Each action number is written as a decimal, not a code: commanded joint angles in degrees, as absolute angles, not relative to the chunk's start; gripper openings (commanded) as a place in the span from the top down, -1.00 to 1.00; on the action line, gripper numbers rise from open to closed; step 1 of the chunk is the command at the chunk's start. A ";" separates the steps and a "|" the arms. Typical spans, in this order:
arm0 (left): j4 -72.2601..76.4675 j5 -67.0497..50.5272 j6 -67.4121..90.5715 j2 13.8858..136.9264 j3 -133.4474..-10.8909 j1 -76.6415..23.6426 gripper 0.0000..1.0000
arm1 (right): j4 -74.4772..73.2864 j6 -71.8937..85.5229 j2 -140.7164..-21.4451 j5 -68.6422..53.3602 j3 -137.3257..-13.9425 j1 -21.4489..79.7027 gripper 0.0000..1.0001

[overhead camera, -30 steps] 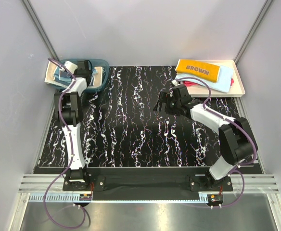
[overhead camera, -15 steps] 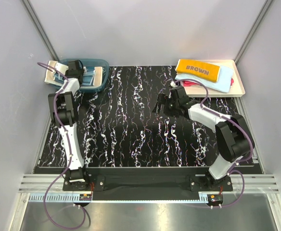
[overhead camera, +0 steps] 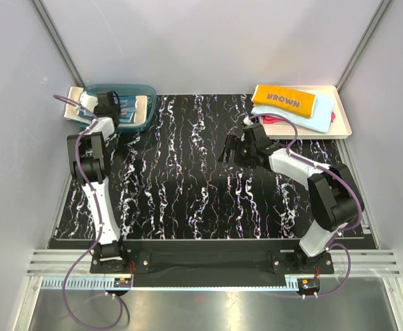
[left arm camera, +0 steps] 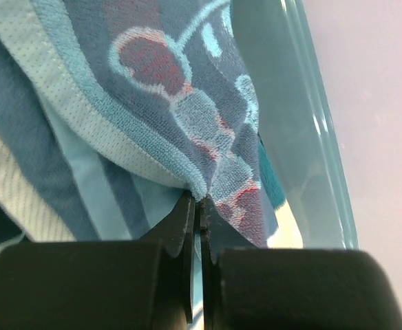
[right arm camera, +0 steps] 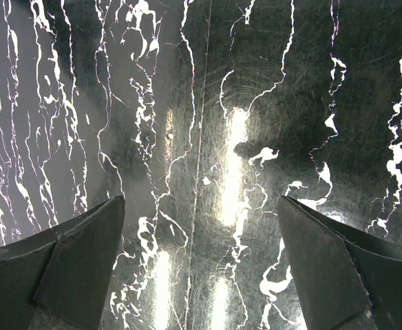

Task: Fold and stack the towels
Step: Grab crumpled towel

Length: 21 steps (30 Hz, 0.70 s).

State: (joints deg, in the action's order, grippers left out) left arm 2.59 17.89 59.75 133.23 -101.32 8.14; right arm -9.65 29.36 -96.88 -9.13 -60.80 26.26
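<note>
Inside the teal basin [overhead camera: 145,90] my left gripper [overhead camera: 107,105] is shut on a pinched fold of the dusty blue towel [left arm camera: 173,103] with its red and pale cartoon outline; the closed jaws [left arm camera: 201,199] grip its hem. Under it lies a dark teal towel with a cream border [overhead camera: 141,107]. On the cream tray [overhead camera: 344,124] at the back right, the folded orange "BROWN" towel [overhead camera: 284,100] tops a light blue one [overhead camera: 312,118], with a sliver of red [overhead camera: 334,116] beneath. My right gripper [overhead camera: 228,148] [right arm camera: 201,227] stands open over bare tabletop, holding nothing.
The black marbled tabletop [right arm camera: 208,103] spreads between basin and tray. The basin's translucent wall [left arm camera: 311,124] rises just right of the left fingers. Grey enclosure walls stand close behind and at both sides.
The left gripper has shifted left within the basin and shut on the blue towel. The right gripper stayed in place, still open.
</note>
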 commanded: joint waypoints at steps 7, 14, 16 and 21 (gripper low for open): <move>26.17 19.42 53.09 109.89 -86.58 0.36 1.00 | -8.17 28.92 -97.12 -8.00 -63.37 26.98 -0.96; 30.76 22.49 42.57 95.92 -79.20 -9.57 1.00 | -8.18 28.74 -95.98 -7.12 -63.28 26.98 -0.96; 30.59 23.37 38.87 92.65 -79.01 -14.40 1.00 | -8.44 28.57 -94.84 -6.68 -63.19 26.90 -0.96; 25.85 26.19 30.86 84.13 -79.63 -25.63 1.00 | -8.96 28.56 -92.03 -5.19 -62.93 26.98 -0.96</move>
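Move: Inside the blue bin's far part, the left fingers already pinch the crumpled blue towel. The open table middle it is headed for lies about 30 cm back and 33 cm to the right, roughly 8 cm lower. The bin's middle is some 6 cm back and 7 cm right, and the beige towel over its left rim 7 cm left and 4 cm back, both slightly lower. From the right hand, the table middle lies 12 cm left and 6 cm back, some 8 cm below. Keeping its fingers shut on the crumpled blue towel, the left hand pulls it up out of the bin, rising over 30 cm at growing speed. It swings about 26 cm right as well and draws back towards the table middle, the backward part coming mostly late. The wrist tips the fingertips up some 35 degrees and turns clockwise. ##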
